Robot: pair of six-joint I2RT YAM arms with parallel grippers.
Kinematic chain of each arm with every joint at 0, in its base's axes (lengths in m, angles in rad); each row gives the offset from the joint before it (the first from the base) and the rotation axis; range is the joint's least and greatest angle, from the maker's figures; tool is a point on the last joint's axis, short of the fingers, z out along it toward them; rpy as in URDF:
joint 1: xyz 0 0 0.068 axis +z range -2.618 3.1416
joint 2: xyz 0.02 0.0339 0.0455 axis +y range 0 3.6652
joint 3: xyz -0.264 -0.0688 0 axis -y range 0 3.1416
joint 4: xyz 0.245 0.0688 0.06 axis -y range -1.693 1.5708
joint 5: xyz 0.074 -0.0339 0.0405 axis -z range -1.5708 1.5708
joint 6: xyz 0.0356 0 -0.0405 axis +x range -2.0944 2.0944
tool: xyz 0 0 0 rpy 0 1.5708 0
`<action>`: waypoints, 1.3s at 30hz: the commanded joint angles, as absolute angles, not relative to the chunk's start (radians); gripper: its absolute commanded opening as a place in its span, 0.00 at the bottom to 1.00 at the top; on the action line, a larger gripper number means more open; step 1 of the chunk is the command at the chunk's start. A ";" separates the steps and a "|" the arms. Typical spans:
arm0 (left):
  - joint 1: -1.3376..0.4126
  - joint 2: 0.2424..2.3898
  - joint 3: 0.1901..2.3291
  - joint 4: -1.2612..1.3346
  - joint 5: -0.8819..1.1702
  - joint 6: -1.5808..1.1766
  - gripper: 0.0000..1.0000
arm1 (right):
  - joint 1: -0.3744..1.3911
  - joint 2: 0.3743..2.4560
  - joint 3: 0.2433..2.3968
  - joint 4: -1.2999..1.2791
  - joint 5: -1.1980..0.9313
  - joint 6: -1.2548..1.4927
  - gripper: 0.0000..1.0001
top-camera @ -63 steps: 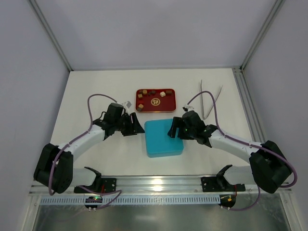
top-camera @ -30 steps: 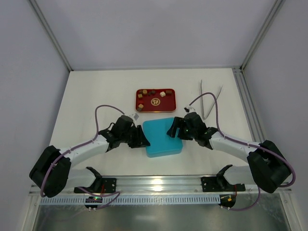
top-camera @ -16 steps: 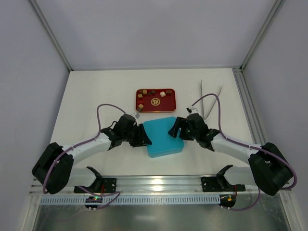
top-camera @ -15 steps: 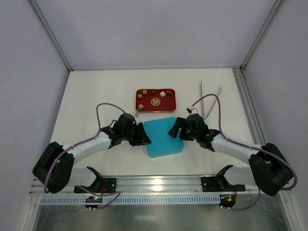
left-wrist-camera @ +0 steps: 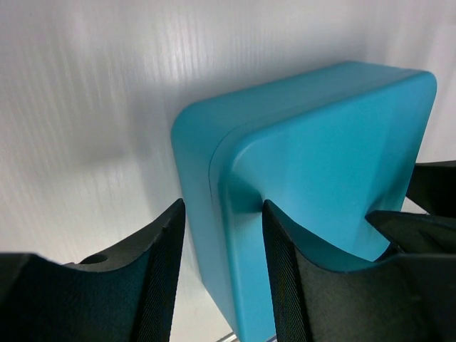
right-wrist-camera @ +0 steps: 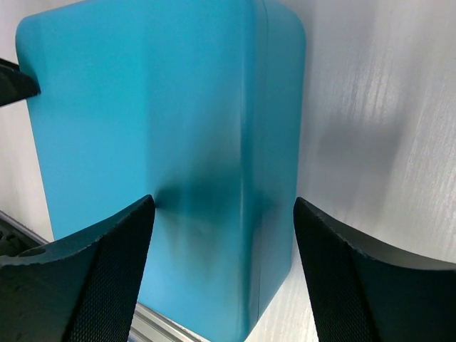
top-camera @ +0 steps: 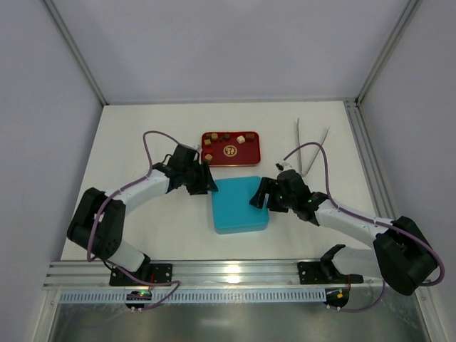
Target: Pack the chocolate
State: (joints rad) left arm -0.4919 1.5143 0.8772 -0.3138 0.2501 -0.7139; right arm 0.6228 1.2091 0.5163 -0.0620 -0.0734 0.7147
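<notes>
Several tiny brown and tan chocolate pieces [top-camera: 241, 140] lie in a red tray [top-camera: 229, 158] at the table's middle back. A closed teal box [top-camera: 241, 206] lies in front of it. My left gripper [top-camera: 208, 186] is at the box's far-left corner. In the left wrist view it [left-wrist-camera: 222, 206] is open, with the jaws astride the box's corner [left-wrist-camera: 320, 157]. My right gripper [top-camera: 258, 198] is at the box's right edge. In the right wrist view it [right-wrist-camera: 222, 203] is wide open, with the jaws astride the edge of the box [right-wrist-camera: 157, 107]. Neither gripper holds chocolate.
Metal tweezers [top-camera: 311, 147] lie on the table at the back right. Grey walls close in the white table on three sides. An aluminium rail [top-camera: 228, 271] runs along the near edge by the arm bases.
My left gripper has moved slightly along the box's left side to its far-left corner. My right gripper has barely moved at the box's right edge. The box has turned slightly clockwise.
</notes>
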 commanded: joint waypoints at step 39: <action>-0.474 1.695 0.899 -0.460 0.153 -0.552 0.43 | 0.460 1.542 0.647 -0.097 -0.113 0.632 0.52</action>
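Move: The closed blue box is straddled at its left and right edges. Its middle lies some 10 cm right and 5 cm back of the left hand, and about 8 cm left of the right hand and level with it, roughly 3 cm lower for both. The lid's far right corner is about 9 cm ahead of the right hand. The red chocolate tray lies some 15 cm ahead and 6 cm right of the left hand; the tongs are around 20 cm ahead and 15 cm right of the right hand. Along the box's right edge, the right hand swings out to the right by about 3 cm, then travels forward, easing back left to the far right corner, some 9 cm farther out in all; its fingers narrow around the lid's rim there. At the far left corner, the left hand works about 3.5 cm forward and slightly right, still straddling the rim with one finger over the lid. ##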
